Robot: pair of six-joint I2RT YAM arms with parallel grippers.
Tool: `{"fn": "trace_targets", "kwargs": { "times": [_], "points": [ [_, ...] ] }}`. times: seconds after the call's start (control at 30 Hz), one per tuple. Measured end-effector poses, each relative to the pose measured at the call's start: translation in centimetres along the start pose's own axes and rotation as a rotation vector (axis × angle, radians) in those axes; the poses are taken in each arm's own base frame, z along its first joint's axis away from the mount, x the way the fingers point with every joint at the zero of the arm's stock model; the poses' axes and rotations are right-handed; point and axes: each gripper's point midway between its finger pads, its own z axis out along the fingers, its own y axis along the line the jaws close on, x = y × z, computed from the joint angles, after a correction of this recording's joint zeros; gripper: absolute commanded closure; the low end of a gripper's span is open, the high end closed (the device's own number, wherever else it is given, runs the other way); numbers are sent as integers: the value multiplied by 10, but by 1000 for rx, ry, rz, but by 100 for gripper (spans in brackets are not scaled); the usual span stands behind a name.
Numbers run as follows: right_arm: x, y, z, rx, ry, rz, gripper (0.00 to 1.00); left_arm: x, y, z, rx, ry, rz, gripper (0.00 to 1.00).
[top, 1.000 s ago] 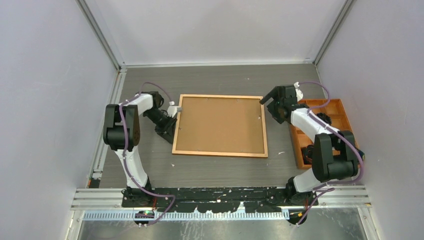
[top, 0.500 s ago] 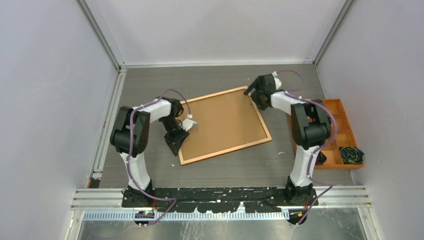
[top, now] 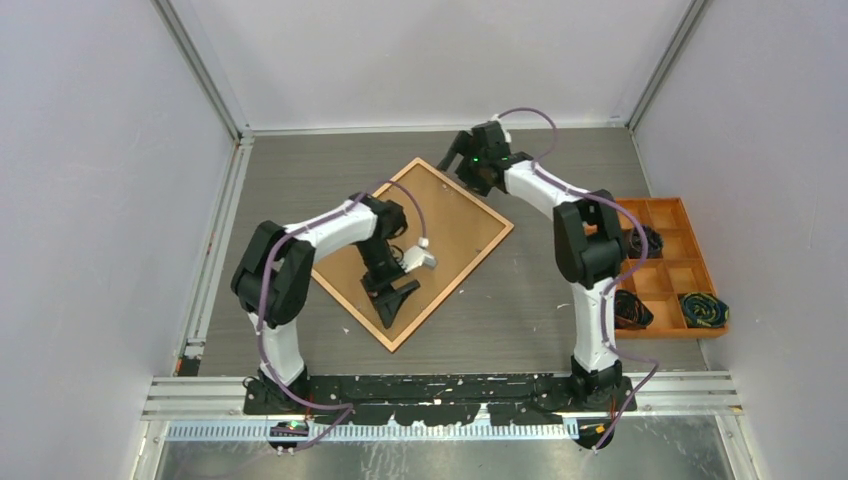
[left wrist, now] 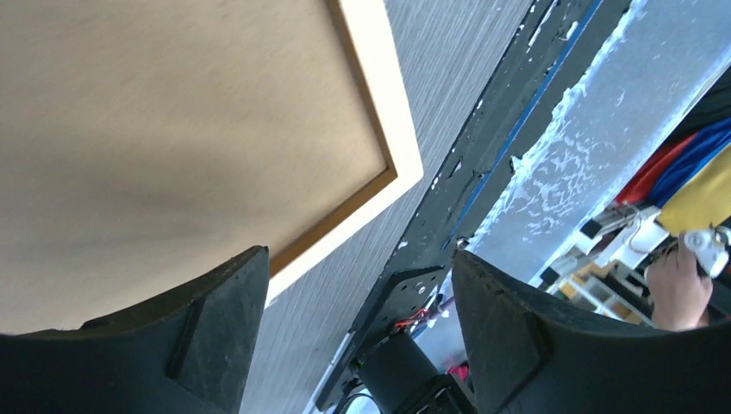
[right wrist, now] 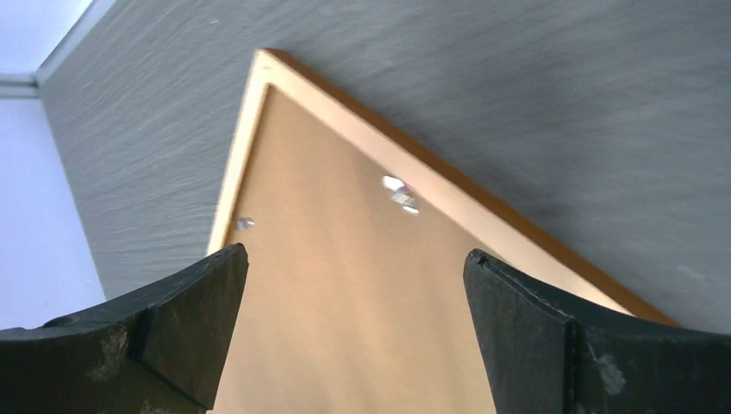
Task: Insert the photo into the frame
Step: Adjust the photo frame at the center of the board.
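The frame (top: 457, 283) lies back-up on the table, turned like a diamond, with a plain brown backing board (top: 450, 225) filling it. The photo is out of view. My left gripper (top: 395, 303) hangs open over the frame's near corner, nothing between its fingers; the left wrist view shows that gripper (left wrist: 358, 254), the frame's pale border (left wrist: 379, 103) and the board (left wrist: 172, 129). At the far corner, my right gripper (top: 455, 162) is open wide. In its wrist view the gripper (right wrist: 353, 252) sits over the board (right wrist: 328, 198), near a metal tab (right wrist: 398, 194) and the frame's border (right wrist: 345, 108).
An orange compartment tray (top: 690, 215) stands at the right edge, holding coiled cables (top: 700, 310). Grey walls close in the table on three sides. The black base rail (top: 440, 385) runs along the near edge.
The frame has swung counterclockwise from square to a diamond. My left gripper has let go and opened. Both arms followed the frame's corners, the right one moving further back and left.
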Motion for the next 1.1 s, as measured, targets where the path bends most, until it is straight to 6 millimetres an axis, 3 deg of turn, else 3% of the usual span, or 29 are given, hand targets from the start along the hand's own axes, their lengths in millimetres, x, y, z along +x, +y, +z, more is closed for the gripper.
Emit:
{"fn": "trace_targets", "kwargs": {
  "times": [0.07,0.17,0.2,0.27,0.33,0.4,0.47,0.53,0.6,0.7,0.93,1.0,1.1],
  "points": [
    [-6,-19,-19,34,-2,21,0,-2,4,-17,-1,-57,17,21],
    [-25,-59,-57,96,-35,81,0,-8,18,-65,-35,-184,15,22],
    [-31,-72,-72,120,-51,102,0,-14,28,-94,-84,-256,33,25],
    [-38,-90,-96,143,-80,134,0,-8,54,-127,-149,-343,-21,32],
    [-27,-98,-120,149,-79,145,0,0,85,-162,-241,-413,-87,44],
    [-2,-99,-142,139,-51,148,0,14,124,-193,-330,-467,-181,49],
    [23,-102,-161,122,-20,159,0,32,169,-213,-387,-488,-284,53],
    [48,-107,-176,102,12,184,0,47,206,-215,-411,-486,-372,56],
    [71,-118,-188,102,45,224,0,66,243,-204,-417,-459,-465,58],
    [101,-133,-193,123,94,272,0,81,266,-177,-392,-403,-548,59],
    [143,-135,-167,140,213,301,0,63,255,-136,-343,-332,-544,61],
    [149,-135,-157,142,244,321,0,58,241,-128,-330,-320,-521,61],
    [140,-125,-143,114,232,324,0,54,219,-112,-272,-309,-500,62]
  ]
}}
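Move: The photo frame lies as a diamond, its middle about 19 cm ahead of the left hand, 5 cm to its right and 4 cm below; its left corner is some 14 cm ahead and 20 cm left. From the right hand the frame's middle is about 22 cm back, 10 cm left and 7 cm down, its right corner 14 cm back and 15 cm right, the orange tray's middle 26 cm back and 50 cm right. Lift the left gripper clear of the frame, swing it forward and left over about 24 cm, turning counter-clockwise and half closing, then lower it outside the left long edge and push that edge back and right some 5 cm. Meanwhile sweep the open right gripper right, then back about 24 cm, tipping down and sinking, and ease left with its outer finger against the right long edge. ##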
